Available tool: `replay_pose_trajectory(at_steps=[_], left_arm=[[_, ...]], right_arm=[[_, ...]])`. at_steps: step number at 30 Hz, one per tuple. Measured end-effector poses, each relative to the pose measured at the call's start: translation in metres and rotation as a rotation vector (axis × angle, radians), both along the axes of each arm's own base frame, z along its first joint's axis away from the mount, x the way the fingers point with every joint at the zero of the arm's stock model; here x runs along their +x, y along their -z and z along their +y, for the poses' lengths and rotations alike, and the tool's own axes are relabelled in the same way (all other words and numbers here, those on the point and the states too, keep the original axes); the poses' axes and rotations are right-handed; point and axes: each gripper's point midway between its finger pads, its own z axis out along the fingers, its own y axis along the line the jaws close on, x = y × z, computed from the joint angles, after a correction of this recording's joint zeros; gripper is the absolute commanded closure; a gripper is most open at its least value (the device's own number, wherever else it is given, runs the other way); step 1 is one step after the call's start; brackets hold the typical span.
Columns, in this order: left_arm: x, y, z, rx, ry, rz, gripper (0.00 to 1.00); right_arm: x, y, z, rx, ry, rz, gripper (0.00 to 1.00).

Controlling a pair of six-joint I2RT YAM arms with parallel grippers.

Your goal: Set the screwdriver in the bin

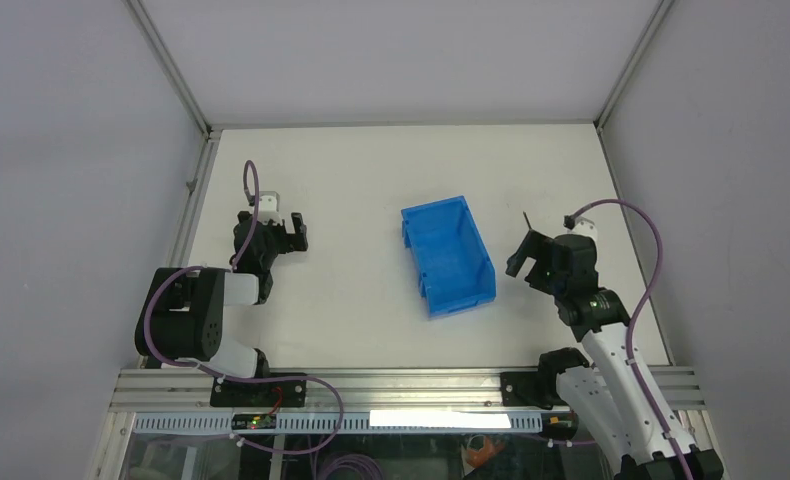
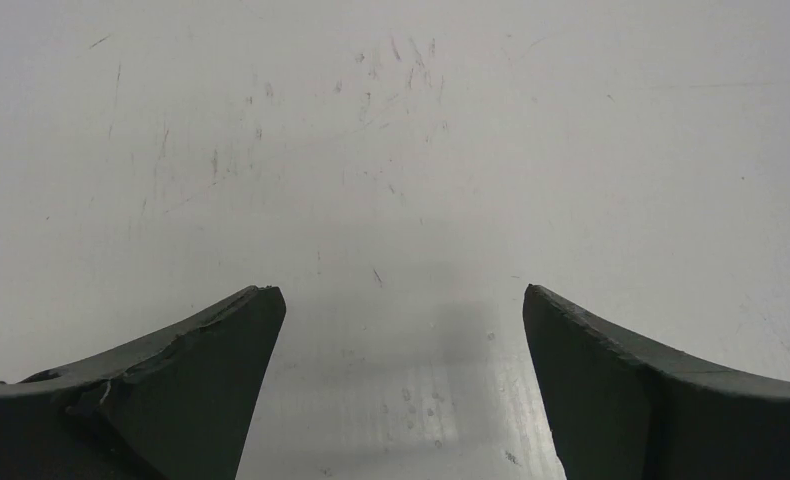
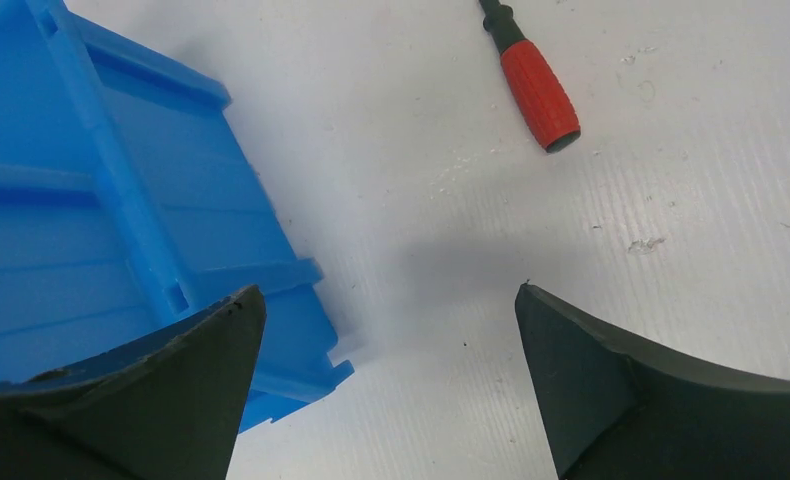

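Observation:
The bright blue bin (image 1: 448,255) stands in the middle of the white table. In the right wrist view the bin (image 3: 91,200) fills the left side. The screwdriver lies on the table just right of the bin. Its red handle (image 3: 539,95) shows in the right wrist view, ahead of the fingers. In the top view only its thin dark shaft (image 1: 527,219) shows, and the gripper hides the handle. My right gripper (image 1: 524,255) (image 3: 389,290) is open and empty, hovering between the bin and the screwdriver. My left gripper (image 1: 291,234) (image 2: 401,295) is open and empty over bare table, far left of the bin.
The white table (image 1: 371,180) is enclosed by grey walls and aluminium corner posts (image 1: 171,65). A metal rail (image 1: 401,385) runs along the near edge by the arm bases. A purple cable (image 1: 651,250) loops off the right arm.

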Motion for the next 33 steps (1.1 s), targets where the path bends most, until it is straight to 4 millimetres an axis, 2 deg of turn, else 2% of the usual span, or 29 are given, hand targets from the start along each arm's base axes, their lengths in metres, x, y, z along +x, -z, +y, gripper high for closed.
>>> replay_pose_trajectory(at_steps=[5,8,12,14,15,16,18,21,23,24,26,29,31,33], left_arm=[[0.0,0.0,0.0,0.0,0.0,0.0,0.01],[0.0,0.0,0.0,0.0,0.0,0.0,0.01],[0.0,0.0,0.0,0.0,0.0,0.0,0.01],[0.0,0.0,0.0,0.0,0.0,0.0,0.01],[0.0,0.0,0.0,0.0,0.0,0.0,0.01],[0.0,0.0,0.0,0.0,0.0,0.0,0.01],[0.0,0.0,0.0,0.0,0.0,0.0,0.01],[0.0,0.0,0.0,0.0,0.0,0.0,0.01],[0.0,0.0,0.0,0.0,0.0,0.0,0.01],[0.0,0.0,0.0,0.0,0.0,0.0,0.01],[0.0,0.0,0.0,0.0,0.0,0.0,0.01],[0.0,0.0,0.0,0.0,0.0,0.0,0.01],[0.0,0.0,0.0,0.0,0.0,0.0,0.01],[0.0,0.0,0.0,0.0,0.0,0.0,0.01]], right_arm=[[0.0,-0.004,-0.003,-0.011,0.007,-0.018,0.01],[0.002,-0.02,0.0,-0.01,-0.025,-0.048,0.01],[0.015,-0.071,0.008,-0.023,-0.096,-0.142,0.01],[0.029,-0.11,0.009,-0.052,-0.114,-0.169,0.01],[0.036,-0.123,0.009,-0.064,-0.117,-0.181,0.01],[0.046,-0.141,0.008,-0.094,-0.121,-0.153,0.01],[0.071,-0.165,0.009,-0.133,-0.132,-0.113,0.01],[0.11,-0.181,0.01,-0.179,-0.162,-0.002,0.01],[0.131,-0.167,0.008,-0.205,-0.181,0.113,0.01],[0.143,-0.148,0.005,-0.223,-0.194,0.204,0.01],[0.151,-0.107,-0.001,-0.242,-0.214,0.364,0.01],[0.141,-0.036,-0.015,-0.248,-0.233,0.641,0.01],[0.131,-0.001,-0.026,-0.241,-0.233,0.766,0.01],[0.118,0.025,-0.035,-0.233,-0.231,0.861,0.03]])
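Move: The screwdriver lies on the table with its middle about 14 cm ahead of my right hand, 5 cm to the right and some 11 cm below it, the red handle towards me. The blue bin's centre is roughly 9 cm ahead of that hand, 15 cm to the left and 9 cm lower. From my left hand, the screwdriver is about 56 cm to the right, 2 cm back and 3 cm down. I swing my open right hand up and over in a fast arc: it climbs about 18 cm while reaching some 15 cm forward, then plunges roughly 20 cm towards the screwdriver, drawing back a little and drifting right. On the way down my wrist pitches about 50 degrees until the fingers point straight down near the handle, still wide open and clear of the table. ##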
